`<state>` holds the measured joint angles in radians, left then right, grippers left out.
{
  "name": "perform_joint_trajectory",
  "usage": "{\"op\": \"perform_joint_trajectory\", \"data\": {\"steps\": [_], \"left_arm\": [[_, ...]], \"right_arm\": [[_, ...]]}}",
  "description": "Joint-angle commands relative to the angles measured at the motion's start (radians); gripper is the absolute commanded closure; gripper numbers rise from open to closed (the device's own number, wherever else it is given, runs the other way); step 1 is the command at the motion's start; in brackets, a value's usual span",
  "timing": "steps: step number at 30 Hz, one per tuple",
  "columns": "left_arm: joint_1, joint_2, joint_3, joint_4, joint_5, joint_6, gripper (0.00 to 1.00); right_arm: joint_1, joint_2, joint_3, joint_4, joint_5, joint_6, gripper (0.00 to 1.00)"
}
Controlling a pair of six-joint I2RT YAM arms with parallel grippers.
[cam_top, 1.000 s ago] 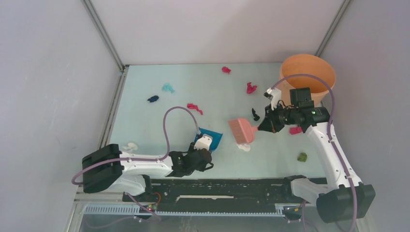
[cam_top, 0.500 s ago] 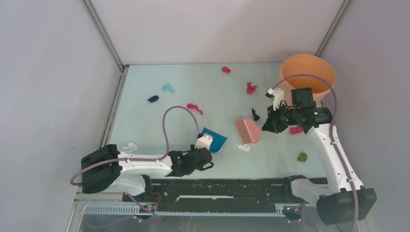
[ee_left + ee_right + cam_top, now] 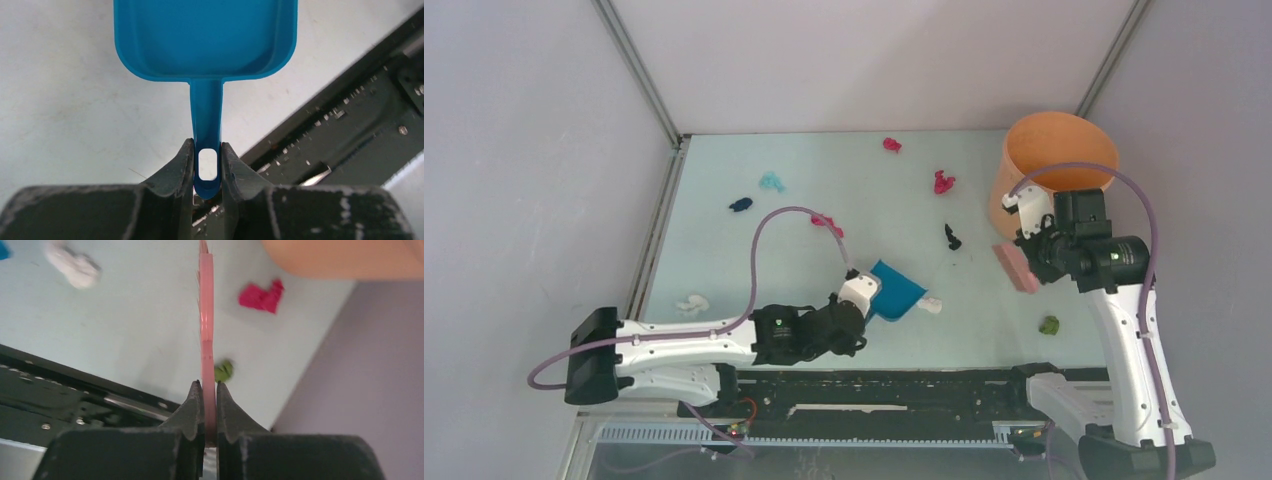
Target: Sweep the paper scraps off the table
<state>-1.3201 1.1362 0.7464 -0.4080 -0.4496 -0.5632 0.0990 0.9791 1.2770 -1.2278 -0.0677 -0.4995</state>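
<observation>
My left gripper (image 3: pixel 860 296) is shut on the handle of the blue dustpan (image 3: pixel 896 291), whose mouth is near a white paper scrap (image 3: pixel 931 305). The left wrist view shows the fingers clamped on the handle (image 3: pixel 207 150) and the pan (image 3: pixel 205 37) empty. My right gripper (image 3: pixel 1034 262) is shut on the pink brush (image 3: pixel 1014 267), held edge-on above the table (image 3: pixel 844 160) near the bucket. The right wrist view shows the brush (image 3: pixel 206 320), a magenta scrap (image 3: pixel 261 295), an olive scrap (image 3: pixel 225 370) and the white scrap (image 3: pixel 75 265). Other scraps lie apart: magenta (image 3: pixel 891 144), (image 3: pixel 943 182), (image 3: pixel 827 222), teal (image 3: pixel 771 182), navy (image 3: pixel 740 204).
An orange bucket (image 3: pixel 1059 160) stands at the back right corner. A black scrap (image 3: pixel 951 237), a white scrap (image 3: pixel 692 301) at the near left and the olive scrap (image 3: pixel 1050 324) lie on the table. Grey walls close three sides. A black rail (image 3: pixel 874 385) runs along the near edge.
The left arm has pushed the dustpan right, up to the white scrap. The right arm has swung the brush right, away from that scrap and toward the bucket, turning it edge-on.
</observation>
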Motion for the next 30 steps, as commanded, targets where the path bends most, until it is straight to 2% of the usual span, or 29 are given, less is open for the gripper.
{"op": "perform_joint_trajectory", "data": {"steps": [1, 5, 9, 16, 19, 24, 30], "left_arm": [[-0.046, 0.059, 0.085, -0.086, 0.107, 0.073, 1.0], [-0.07, 0.136, 0.133, -0.113, 0.156, 0.112, 1.0], [-0.077, 0.192, 0.157, -0.098, 0.195, 0.133, 1.0], [-0.093, 0.249, 0.178, -0.106, 0.285, 0.159, 1.0], [-0.098, 0.255, 0.185, -0.135, 0.307, 0.166, 1.0], [-0.099, 0.309, 0.24, -0.227, 0.313, 0.178, 1.0], [-0.099, 0.41, 0.301, -0.273, 0.338, 0.197, 1.0]], "right_arm": [[-0.033, -0.042, 0.027, -0.087, 0.266, -0.101, 1.0], [-0.054, -0.075, -0.006, -0.075, 0.392, -0.148, 1.0], [-0.126, -0.078, -0.053, -0.027, 0.423, -0.188, 1.0], [-0.307, -0.024, -0.152, 0.069, 0.347, -0.247, 1.0], [-0.342, -0.01, -0.201, 0.1, 0.315, -0.229, 1.0], [-0.324, 0.033, -0.227, 0.084, 0.183, -0.141, 1.0], [-0.171, 0.07, -0.212, 0.033, 0.042, -0.024, 1.0]]}}
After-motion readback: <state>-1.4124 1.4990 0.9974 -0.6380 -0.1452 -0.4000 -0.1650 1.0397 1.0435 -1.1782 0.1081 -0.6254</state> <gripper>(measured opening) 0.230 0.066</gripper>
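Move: The green scrap lies about 6 cm back, 6 cm right and 22 cm below my right hand, which holds the pink brush. The red scrap is some 6 cm ahead and 4 cm right of this hand, on the table, and the orange bin some 20 cm ahead and 9 cm right. For the blue dustpan in my left hand, the bare strip by the near table edge is about 4 cm back, 11 cm right and 10 cm below; the white scrap is 6 cm ahead and 13 cm right. I swing the brush out right about 13 cm and a little back, past the green scrap, turning the wrist clockwise, then lower it some 8 cm and start back left beside that scrap. Meanwhile my left hand draws the dustpan back about 7 cm, down 5 and slightly right towards the near edge, turning it clockwise and tilting it; both grips keep their hold. ##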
